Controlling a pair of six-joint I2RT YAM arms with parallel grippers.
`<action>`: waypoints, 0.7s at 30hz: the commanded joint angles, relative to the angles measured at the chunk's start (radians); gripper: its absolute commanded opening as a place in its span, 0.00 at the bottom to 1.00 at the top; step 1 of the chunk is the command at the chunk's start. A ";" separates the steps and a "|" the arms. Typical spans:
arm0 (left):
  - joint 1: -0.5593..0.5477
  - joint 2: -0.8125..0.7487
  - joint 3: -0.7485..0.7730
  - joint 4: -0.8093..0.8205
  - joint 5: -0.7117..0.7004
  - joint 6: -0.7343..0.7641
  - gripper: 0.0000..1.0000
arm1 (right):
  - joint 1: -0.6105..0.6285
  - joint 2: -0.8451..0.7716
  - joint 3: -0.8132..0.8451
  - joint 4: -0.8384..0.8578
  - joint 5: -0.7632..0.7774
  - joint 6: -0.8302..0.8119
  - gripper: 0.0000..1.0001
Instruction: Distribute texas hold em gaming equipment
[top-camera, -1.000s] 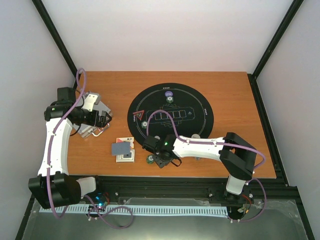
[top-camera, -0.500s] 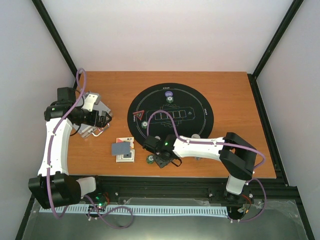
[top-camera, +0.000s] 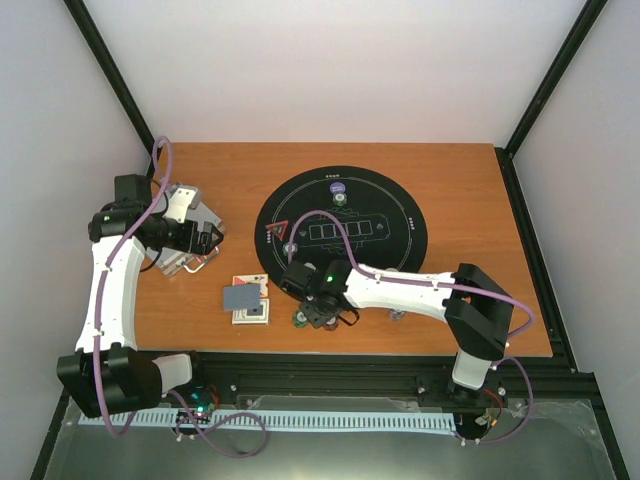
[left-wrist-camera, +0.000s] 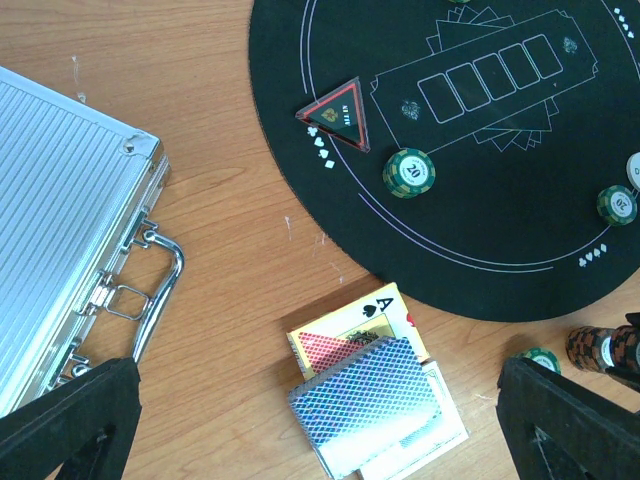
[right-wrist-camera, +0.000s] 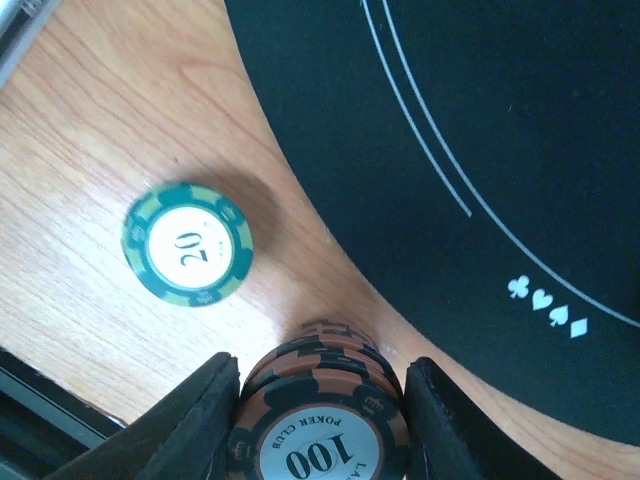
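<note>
My right gripper is shut on a short stack of brown "100" poker chips, one black finger on each side, over the wood just off the black mat's near-left rim. A single green "20" chip lies flat on the wood left of it. In the top view that gripper is at the mat's near edge. A grey-backed card deck lies on a card box with an ace. My left gripper hangs open above the case, holding nothing.
The silver aluminium case lies at the left with its handle toward the cards. On the mat are a triangular marker, green chips and a purple chip. The table's front edge runs just below the right gripper.
The right gripper has narrowed onto the brown chip stack and shifted a little upward and toward the mat. The left arm has stayed still.
</note>
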 joint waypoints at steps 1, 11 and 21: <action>0.007 -0.010 0.034 -0.014 0.014 0.012 1.00 | -0.018 -0.032 0.069 -0.043 0.028 -0.023 0.26; 0.005 -0.013 0.035 -0.020 0.016 0.009 1.00 | -0.181 0.157 0.317 -0.023 0.029 -0.157 0.25; 0.006 -0.004 0.048 -0.022 0.026 0.009 1.00 | -0.354 0.497 0.738 -0.060 0.006 -0.241 0.24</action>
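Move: The right hand holds the orange 100-chip stack. The far green stack, where it seems bound, lies about 25 cm ahead and 3 cm right, some 4 cm lower, with the dealer button 3 cm beyond it. The left green stack is roughly 15 cm ahead and 8 left of the hand, the all-in triangle 19 ahead and 10 left. From the left hand the far green stack is about 13 cm ahead, 25 right and 20 below. Keeping its pinch on the orange 100-chip stack, the right hand carries it swiftly forward from the front edge of the table over the black mat, some 18 cm ahead and about 4 cm to the left, towards the far green stack, passing to the right of the left green stack. It arcs up by over 4 cm and sinks again by about 3 cm in the later part while still travelling forward, the fingers staying pointed down with a slight tilt and a small clockwise turn. ##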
